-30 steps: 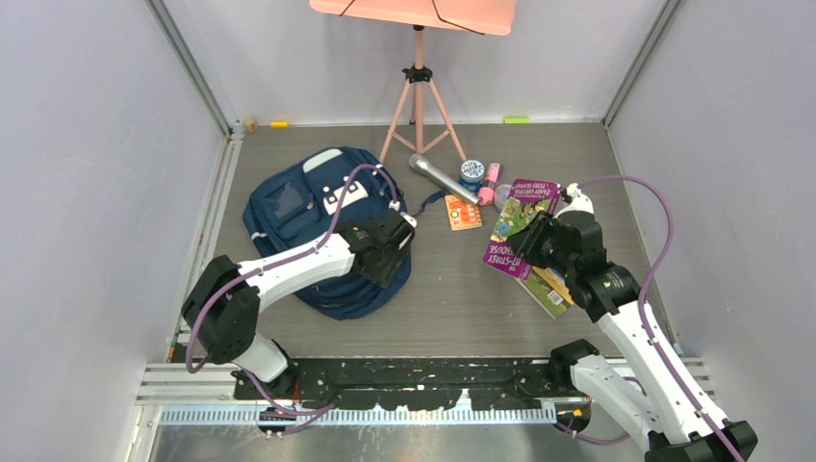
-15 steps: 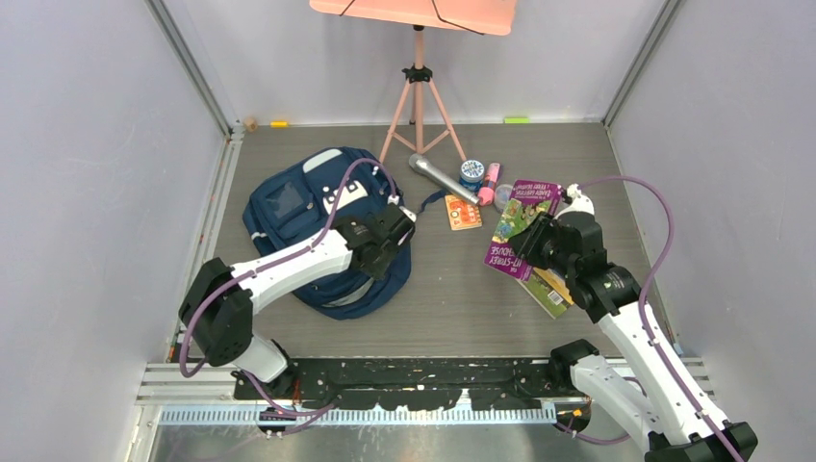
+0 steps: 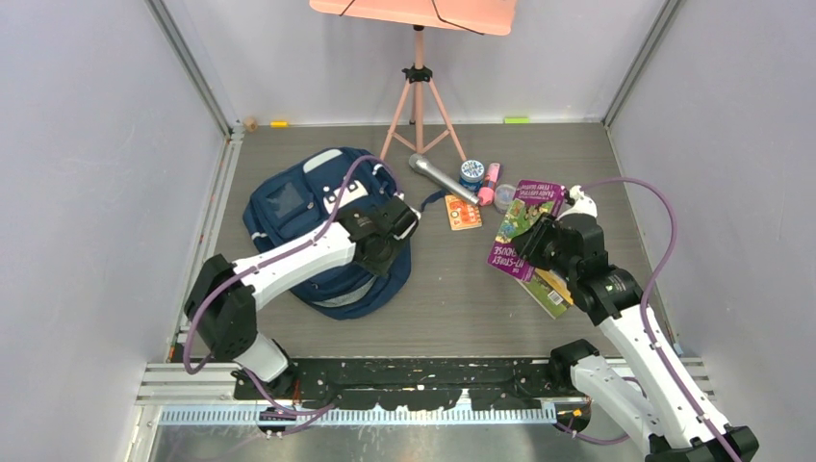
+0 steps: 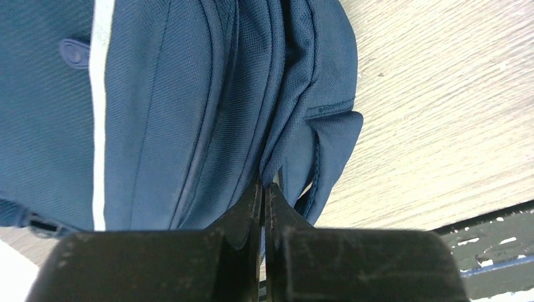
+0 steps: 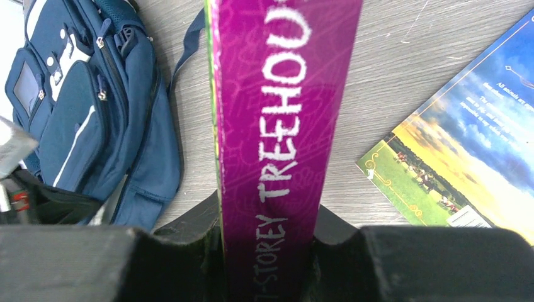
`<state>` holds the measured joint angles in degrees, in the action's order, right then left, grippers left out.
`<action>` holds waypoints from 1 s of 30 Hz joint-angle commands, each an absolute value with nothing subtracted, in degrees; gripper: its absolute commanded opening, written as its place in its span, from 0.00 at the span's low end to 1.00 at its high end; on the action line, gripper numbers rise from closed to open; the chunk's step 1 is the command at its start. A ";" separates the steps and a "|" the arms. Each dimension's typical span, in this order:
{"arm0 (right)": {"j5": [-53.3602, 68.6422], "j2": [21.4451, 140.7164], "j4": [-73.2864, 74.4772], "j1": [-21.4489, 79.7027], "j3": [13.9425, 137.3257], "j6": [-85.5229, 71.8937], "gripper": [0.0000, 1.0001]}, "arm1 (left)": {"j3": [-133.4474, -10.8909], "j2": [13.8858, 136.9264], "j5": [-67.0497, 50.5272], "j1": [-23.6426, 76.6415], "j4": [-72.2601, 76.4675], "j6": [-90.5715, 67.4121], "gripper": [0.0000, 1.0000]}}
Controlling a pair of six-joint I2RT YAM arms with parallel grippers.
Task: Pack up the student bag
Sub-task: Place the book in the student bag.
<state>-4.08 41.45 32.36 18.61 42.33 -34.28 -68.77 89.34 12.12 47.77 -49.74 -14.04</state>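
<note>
The student bag (image 3: 318,231), navy with thin white stripes, lies flat on the left of the floor. My left gripper (image 3: 385,241) sits at its right edge. In the left wrist view the jaws of that gripper (image 4: 263,185) are pressed together on a thin fold of the bag's blue fabric (image 4: 157,94) by a seam. My right gripper (image 3: 541,241) is shut on a purple "Storey Treehouse" book (image 3: 524,223), lifted off the floor right of centre. The book's spine (image 5: 277,126) fills the gap of the right gripper (image 5: 267,217), and the bag (image 5: 82,126) shows to its left.
A second book (image 5: 466,157) with a landscape cover lies on the floor beside the right gripper. To the right of the bag, toward the back, are a pink tripod (image 3: 417,96), a silver cylinder (image 3: 443,178), a blue-lidded jar (image 3: 471,173), a pink tube (image 3: 489,183) and a small orange booklet (image 3: 463,214).
My left gripper has closed from partly open onto the bag's fabric and shifted slightly toward the back. The right gripper keeps the book almost in place.
</note>
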 commanded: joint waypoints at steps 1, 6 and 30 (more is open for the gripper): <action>-6.30 39.89 27.63 18.52 43.54 -33.30 0.01 | -76.99 82.75 16.15 47.55 -52.40 -10.13 0.00; -1.59 42.39 26.59 18.54 43.96 -35.13 0.01 | -82.43 78.21 21.96 47.55 -50.80 -3.67 0.00; 5.38 61.61 5.19 41.77 43.90 -49.51 0.01 | -71.53 67.52 19.63 42.64 -29.90 2.20 0.00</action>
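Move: The student bag's loose edge is already pinched by the left hand; the bag's middle lies about 10 cm to that hand's left, 8 cm ahead and 5 cm lower. The right hand already holds the treehouse book and will take it to the bag, whose middle is some 39 cm to its left, 6 cm ahead and 14 cm below. From the right hand, the orange pack lies about 11 cm left and 9 cm ahead, the microphone 16 cm left and 17 cm ahead, both some 18 cm lower. The bag's upper flap, still pinched in the shut left fingers, is pulled up about 15 cm and some 6 cm forward, fast at first, the fingers swinging outward about 30 degrees. With the book still gripped, the right hand waits briefly, then sweeps about 13 cm left towards the bag at growing speed, sinking a little, tipping down and turning counter-clockwise. ##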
